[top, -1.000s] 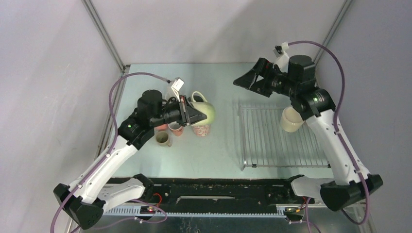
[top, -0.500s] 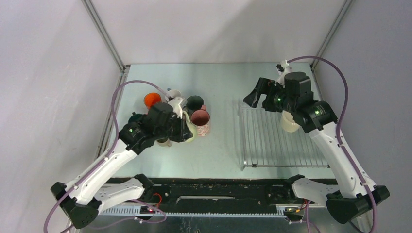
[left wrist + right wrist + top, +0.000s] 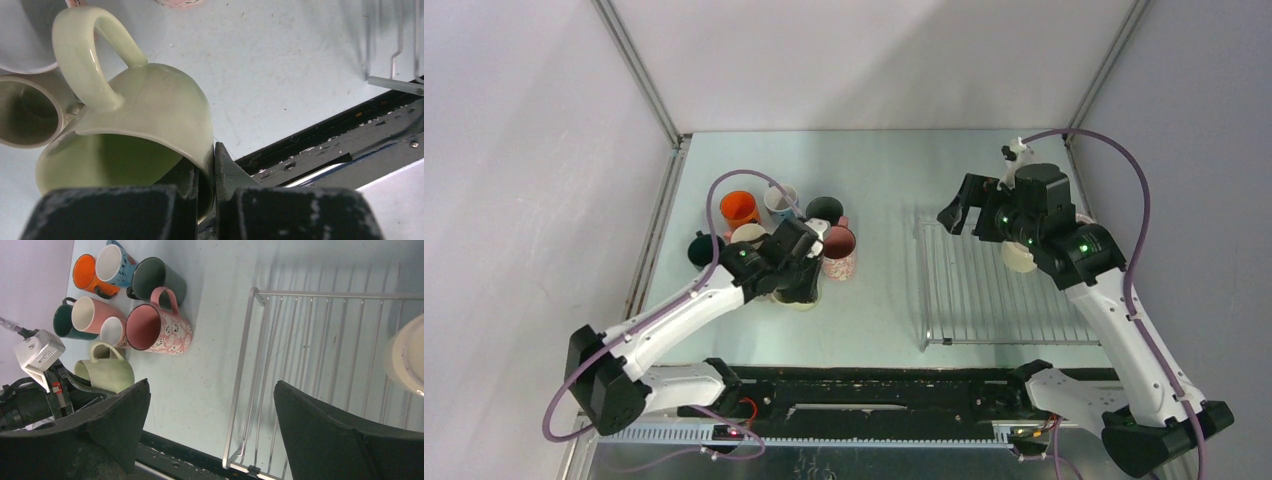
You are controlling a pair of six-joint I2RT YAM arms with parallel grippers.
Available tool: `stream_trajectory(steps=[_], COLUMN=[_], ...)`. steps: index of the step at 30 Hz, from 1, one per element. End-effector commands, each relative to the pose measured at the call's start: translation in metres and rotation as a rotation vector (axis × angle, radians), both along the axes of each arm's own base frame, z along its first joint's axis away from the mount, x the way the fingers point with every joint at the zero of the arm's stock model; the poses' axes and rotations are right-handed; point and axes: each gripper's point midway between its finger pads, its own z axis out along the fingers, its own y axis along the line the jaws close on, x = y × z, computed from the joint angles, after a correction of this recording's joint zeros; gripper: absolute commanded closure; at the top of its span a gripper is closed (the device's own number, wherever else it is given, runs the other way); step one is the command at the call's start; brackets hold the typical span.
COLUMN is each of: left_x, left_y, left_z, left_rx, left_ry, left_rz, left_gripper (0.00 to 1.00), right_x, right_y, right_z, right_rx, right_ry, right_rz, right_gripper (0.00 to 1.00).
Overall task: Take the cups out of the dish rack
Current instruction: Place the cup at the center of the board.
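My left gripper (image 3: 796, 278) is shut on the wall of a pale green cup (image 3: 150, 110), one finger inside the rim and one outside. It holds the cup low at the near edge of a cluster of cups (image 3: 784, 225) on the table's left. The green cup (image 3: 107, 371) is tilted, handle away from the fingers. On the right lies the dish rack (image 3: 984, 300), with one cream cup (image 3: 1021, 255) on its far right. My right gripper (image 3: 957, 205) hangs open above the rack's far left corner (image 3: 255, 292), holding nothing. The cream cup (image 3: 406, 360) sits to its right.
The cluster holds an orange cup (image 3: 739, 208), a white and blue one (image 3: 779, 198), a dark teal one (image 3: 824, 210), a pink patterned one (image 3: 838, 250), a dark green one (image 3: 704, 248) and a beige one (image 3: 25, 112). A black rail (image 3: 874, 385) runs along the near edge.
My left arm has swung the pale green cup down and nearer, to the cluster's near side. My right gripper has dropped from the back towards the rack, still open.
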Motion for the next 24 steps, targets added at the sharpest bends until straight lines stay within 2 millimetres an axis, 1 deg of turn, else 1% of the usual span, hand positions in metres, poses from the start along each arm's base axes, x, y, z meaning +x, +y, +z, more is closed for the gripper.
stream_trajectory(steps=[1,10,17,24], left_x=[0.013,0.013,0.015,0.015], left_y=[0.000,-0.007,-0.008,-0.007], left_z=[-0.009,-0.039,-0.055,-0.070], left_rx=[0.051,0.105,0.157,0.196], left_ry=[-0.052,0.031,0.070,0.106], left_rz=[-0.037,-0.096,-0.127,-0.135], left_gripper=[1.00,1.00,1.00,1.00], right_x=[-0.006,-0.011,-0.012,-0.015], right_y=[-0.007,-0.010,-0.013,-0.014], right_z=[-0.001,-0.013,-0.016,-0.023], right_rx=[-0.038,-0.054,-0.070,-0.084], right_ry=[-0.028,-0.005,-0.001,0.023], right_rz=[-0.001,-0.001,-0.006,-0.003], right_gripper=[0.00,0.00,0.00,0.00])
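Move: The left hand already holds the green cup by its rim; the clear spot on the board it is bound for lies about 13 cm below, some 3 cm ahead and 4 cm left. The patterned mug stands roughly 15 cm ahead and 4 cm right, the small white-lined mug 14 cm ahead and 7 cm left, the beige mug 6 cm ahead and 12 cm left. From the right hand the spot is some 38 cm left, 6 cm back, 29 cm below. The left hand lowers the green cup almost straight down by about 7 cm towards the clear patch on the near side of the patterned and beige mugs, its fingers still pinching the rim while the wrist turns some 15 degrees to bring them nearer to vertical. Meanwhile the open, empty right hand eases down by the rack about 2 cm, drifting slightly back and to the right. ##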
